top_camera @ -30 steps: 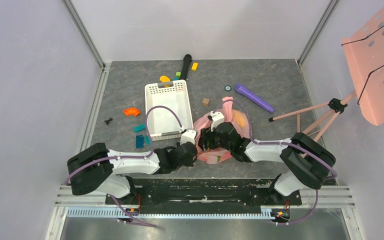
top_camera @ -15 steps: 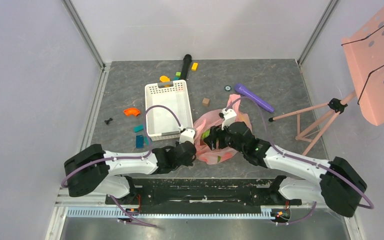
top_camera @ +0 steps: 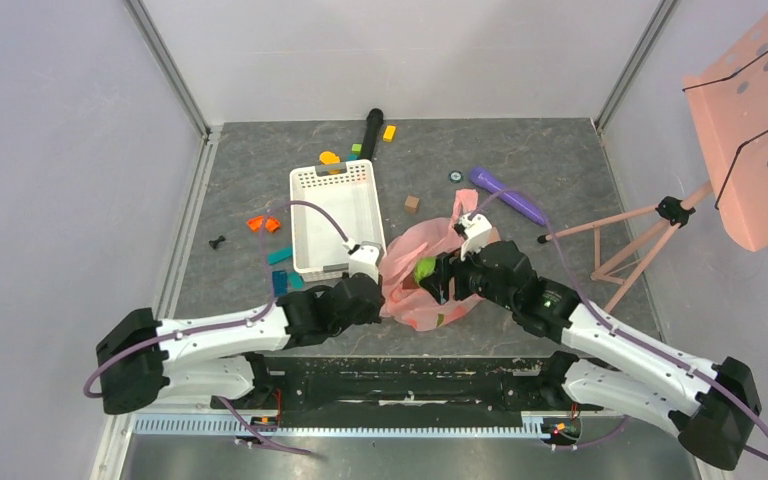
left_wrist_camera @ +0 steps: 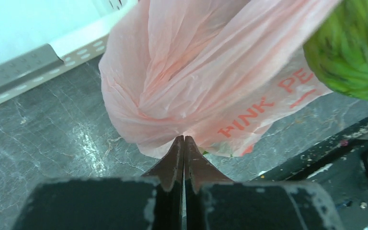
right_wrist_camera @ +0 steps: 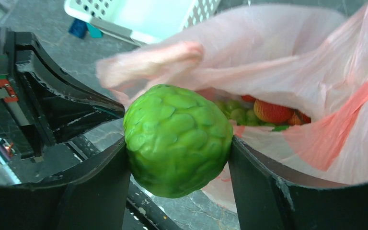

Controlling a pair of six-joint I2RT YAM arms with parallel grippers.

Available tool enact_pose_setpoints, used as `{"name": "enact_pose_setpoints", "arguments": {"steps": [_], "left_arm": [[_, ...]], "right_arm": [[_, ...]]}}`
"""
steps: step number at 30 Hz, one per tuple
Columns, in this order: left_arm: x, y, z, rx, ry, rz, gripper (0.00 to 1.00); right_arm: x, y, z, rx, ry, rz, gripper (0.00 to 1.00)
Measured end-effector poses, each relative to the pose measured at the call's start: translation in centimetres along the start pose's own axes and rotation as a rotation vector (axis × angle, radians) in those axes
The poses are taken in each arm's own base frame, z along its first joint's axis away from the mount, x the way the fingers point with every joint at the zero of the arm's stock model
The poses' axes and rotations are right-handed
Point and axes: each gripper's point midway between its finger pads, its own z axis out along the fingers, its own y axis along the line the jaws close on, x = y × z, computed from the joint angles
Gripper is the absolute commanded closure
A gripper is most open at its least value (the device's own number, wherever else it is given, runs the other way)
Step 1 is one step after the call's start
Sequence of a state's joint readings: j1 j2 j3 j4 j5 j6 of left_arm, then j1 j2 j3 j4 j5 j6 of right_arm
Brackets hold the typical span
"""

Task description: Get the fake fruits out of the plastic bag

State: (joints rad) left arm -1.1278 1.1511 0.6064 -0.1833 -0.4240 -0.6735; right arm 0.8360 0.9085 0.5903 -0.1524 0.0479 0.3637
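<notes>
The pink plastic bag lies crumpled between my two arms, its mouth facing the right gripper. My left gripper is shut, its tips pinching a fold at the bag's near edge. My right gripper is shut on a bumpy green fruit, which hangs just outside the bag's mouth and above the floor. The same green fruit shows over the bag from above. Inside the bag lie a red strawberry-like fruit and small green grapes.
A white basket stands left of the bag. Small coloured blocks lie to its left, a purple cylinder and a brown cube behind the bag. A black cylinder lies at the back, a pink stand's legs to the right.
The right gripper has drawn back to the right out of the bag with the green fruit in it. The left gripper still pinches the bag; it has moved up.
</notes>
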Motion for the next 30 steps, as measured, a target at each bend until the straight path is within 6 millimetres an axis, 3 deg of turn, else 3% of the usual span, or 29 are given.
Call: {"name": "enact_pose_setpoints", "arguments": {"steps": [10, 15, 18, 22, 23, 26, 30], "left_arm": [[-5.6, -0.1, -4.9, 0.018, -0.123, -0.039, 0.8], [-7.5, 0.8, -7.0, -0.01, -0.158, -0.022, 0.62], [-8.4, 1.4, -8.2, -0.025, -0.175, -0.013, 0.48], [-8.8, 2.8, -10.1, -0.047, -0.197, -0.015, 0.35], [-8.9, 3.2, -10.6, -0.052, -0.205, -0.018, 0.33], [-9.1, 4.3, -12.0, -0.068, -0.222, -0.024, 0.28], [-9.5, 5.6, -13.6, -0.084, -0.245, -0.034, 0.13]], "right_arm": [[-9.6, 2.5, -3.4, -0.008, -0.139, -0.063, 0.49], [-13.7, 3.3, -3.0, 0.018, -0.167, -0.111, 0.48], [-15.6, 4.0, -1.2, 0.021, -0.152, -0.139, 0.48], [-16.4, 5.0, 3.3, 0.01, -0.095, -0.166, 0.49], [-16.0, 5.3, 5.4, 0.003, -0.056, -0.174, 0.49], [-14.6, 5.7, 8.9, -0.021, 0.019, -0.182, 0.49], [-11.7, 6.0, 14.2, -0.054, 0.125, -0.183, 0.5]]}}
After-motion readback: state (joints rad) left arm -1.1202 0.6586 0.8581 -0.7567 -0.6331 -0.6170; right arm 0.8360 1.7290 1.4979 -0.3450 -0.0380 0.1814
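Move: The right hand already holds the green fruit. The white basket's middle lies about 17 cm ahead of it, 18 cm left and 13 cm down. The pink bag's middle is some 3 cm ahead, 3 cm right and 11 cm lower; a small wooden block sits roughly 21 cm ahead, 2 cm left and 14 cm down. From the shut left hand, at the bag's left edge, the bag's middle is about 6 cm ahead, 11 cm right and 5 cm lower. Keeping its grip on the green fruit, the right hand climbs nearly 15 cm clear of the bag, then swings left and forward over the basket while sinking about 10 cm again. The left hand lets go of the bag's edge, rising some 14 cm and backing off left as its fingers open wide and tip up slightly. ##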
